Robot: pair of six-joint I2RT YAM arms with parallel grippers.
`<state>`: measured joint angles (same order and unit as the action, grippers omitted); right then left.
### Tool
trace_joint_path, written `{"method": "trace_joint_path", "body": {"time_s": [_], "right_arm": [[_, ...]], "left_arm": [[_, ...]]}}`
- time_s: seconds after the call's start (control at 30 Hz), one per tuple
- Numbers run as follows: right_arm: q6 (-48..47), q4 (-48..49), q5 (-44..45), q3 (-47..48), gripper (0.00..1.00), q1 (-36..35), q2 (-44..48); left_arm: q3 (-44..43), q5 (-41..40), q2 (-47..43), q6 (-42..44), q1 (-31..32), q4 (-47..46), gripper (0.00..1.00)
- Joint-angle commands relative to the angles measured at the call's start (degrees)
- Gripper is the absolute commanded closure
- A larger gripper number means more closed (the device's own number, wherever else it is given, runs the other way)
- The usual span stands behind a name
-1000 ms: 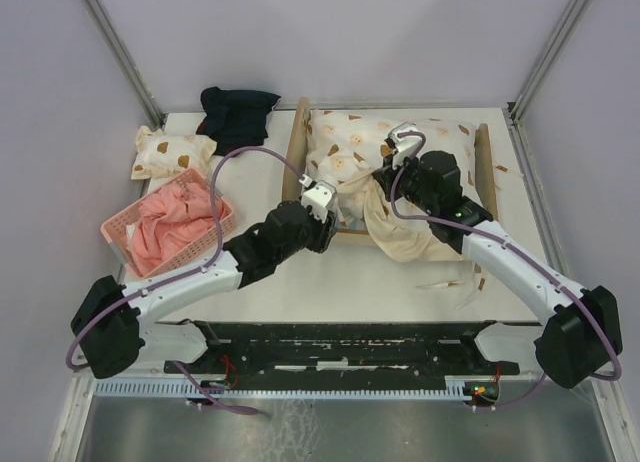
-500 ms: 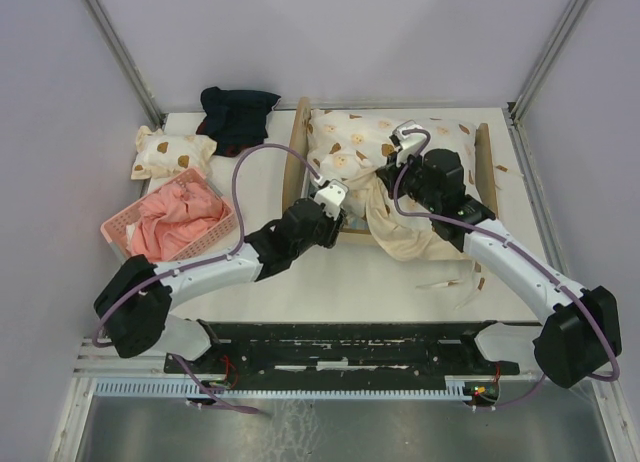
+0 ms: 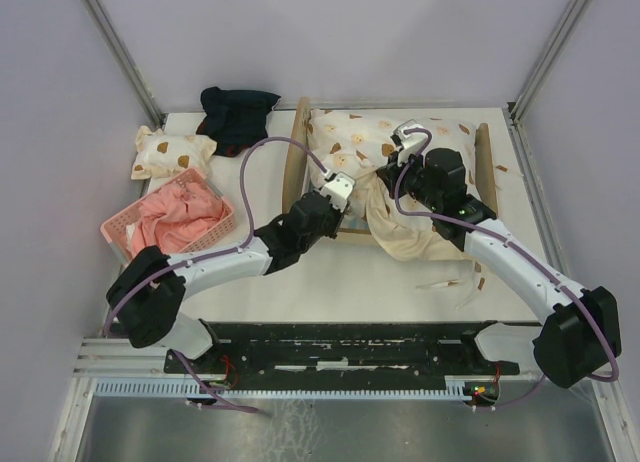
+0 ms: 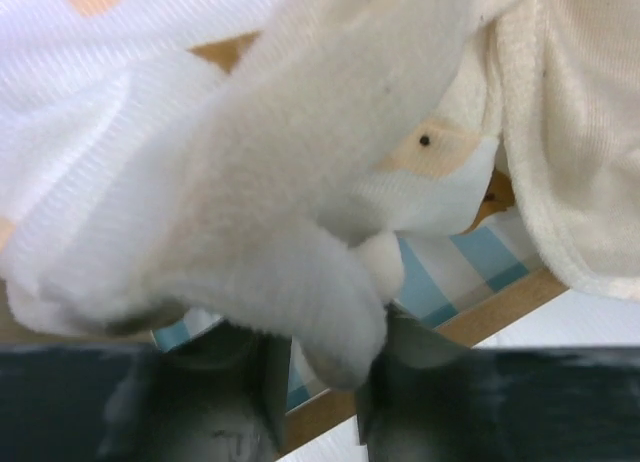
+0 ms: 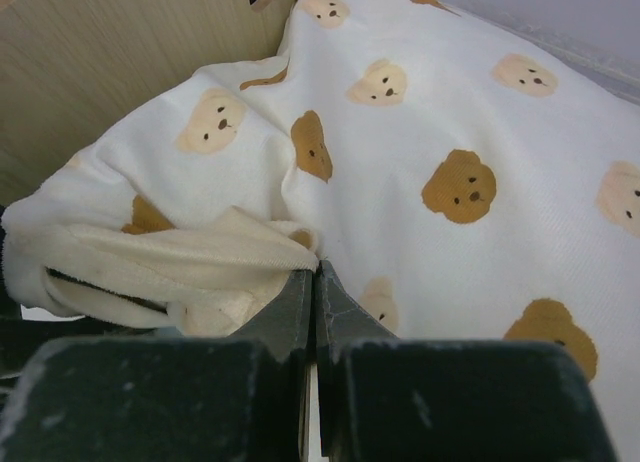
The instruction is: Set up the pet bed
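Note:
The pet bed (image 3: pixel 294 162) stands at the back centre, its plywood headboard (image 5: pixel 120 72) on the left and its low footboard (image 3: pixel 487 160) on the right. A cream bear-print quilt (image 3: pixel 360 142) is bunched over it and spills over the near rail. My left gripper (image 3: pixel 345 200) is at the near rail, open, with a fluffy quilt fold (image 4: pixel 330 282) between its fingers (image 4: pixel 400 352); the striped mattress (image 4: pixel 470 267) shows beneath. My right gripper (image 5: pixel 315 272) is shut over the middle of the bed, its tips against the quilt's folded hem (image 5: pixel 200 252).
A pink basket (image 3: pixel 118 232) holding pink cloth (image 3: pixel 170 220) sits at the left. Behind it lie a bear-print pillow (image 3: pixel 170 152) and a dark cloth (image 3: pixel 237 114). Loose fabric scraps (image 3: pixel 455 282) lie near the right arm. Walls close in on both sides.
My left arm has swung right, its elbow and shoulder moving towards the bed, and its gripper has crept right along the quilt edge. The right arm has held still.

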<state>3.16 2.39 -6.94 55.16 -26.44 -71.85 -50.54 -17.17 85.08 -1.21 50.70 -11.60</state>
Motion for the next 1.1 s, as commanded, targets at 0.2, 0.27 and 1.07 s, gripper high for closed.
{"method": "trace_joint_path", "body": {"time_s": [0.2, 0.27, 1.07], "right_arm": [[-0.87, 2.34, 0.17, 0.78, 0.98, 0.65, 1.31], [-0.74, 2.61, 0.06, 0.28, 0.98, 0.6, 1.15], [-0.34, 3.28, -1.94, -2.16, 0.98, 0.69, 3.26]], "left_arm": [[-2.67, 2.18, -8.94, 1.75, -0.13, 4.79, 0.97], [-2.78, 1.01, -12.94, 1.97, -0.09, 8.35, 0.97], [-16.74, -18.66, -15.68, 20.87, 1.79, 25.03, 0.93]]}}
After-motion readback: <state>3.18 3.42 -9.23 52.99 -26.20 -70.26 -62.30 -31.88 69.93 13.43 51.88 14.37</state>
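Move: Hanging right between the left hand's half-open fingers is a loose end of the bed cover, within about 1 cm ahead. The right hand's pinch on the cover's beige ruffle is about 9 cm right, 5 cm ahead and 10 cm higher; from that hand the loose end lies 9 cm left, 5 cm back and 10 cm below. The left end board stands roughly 12 cm ahead and 8 cm left of the left hand. Shutting its fingers on the loose end of the cover, the left hand pinches the cloth, then carries it up about 11 cm and some 8 cm to its left, away from the right hand and towards the end board, with a slight dip midway through the lift. The wrist rolls some 15 degrees, left side rising, and tips up a little, while the right hand keeps its pinch on the ruffle almost in place. ##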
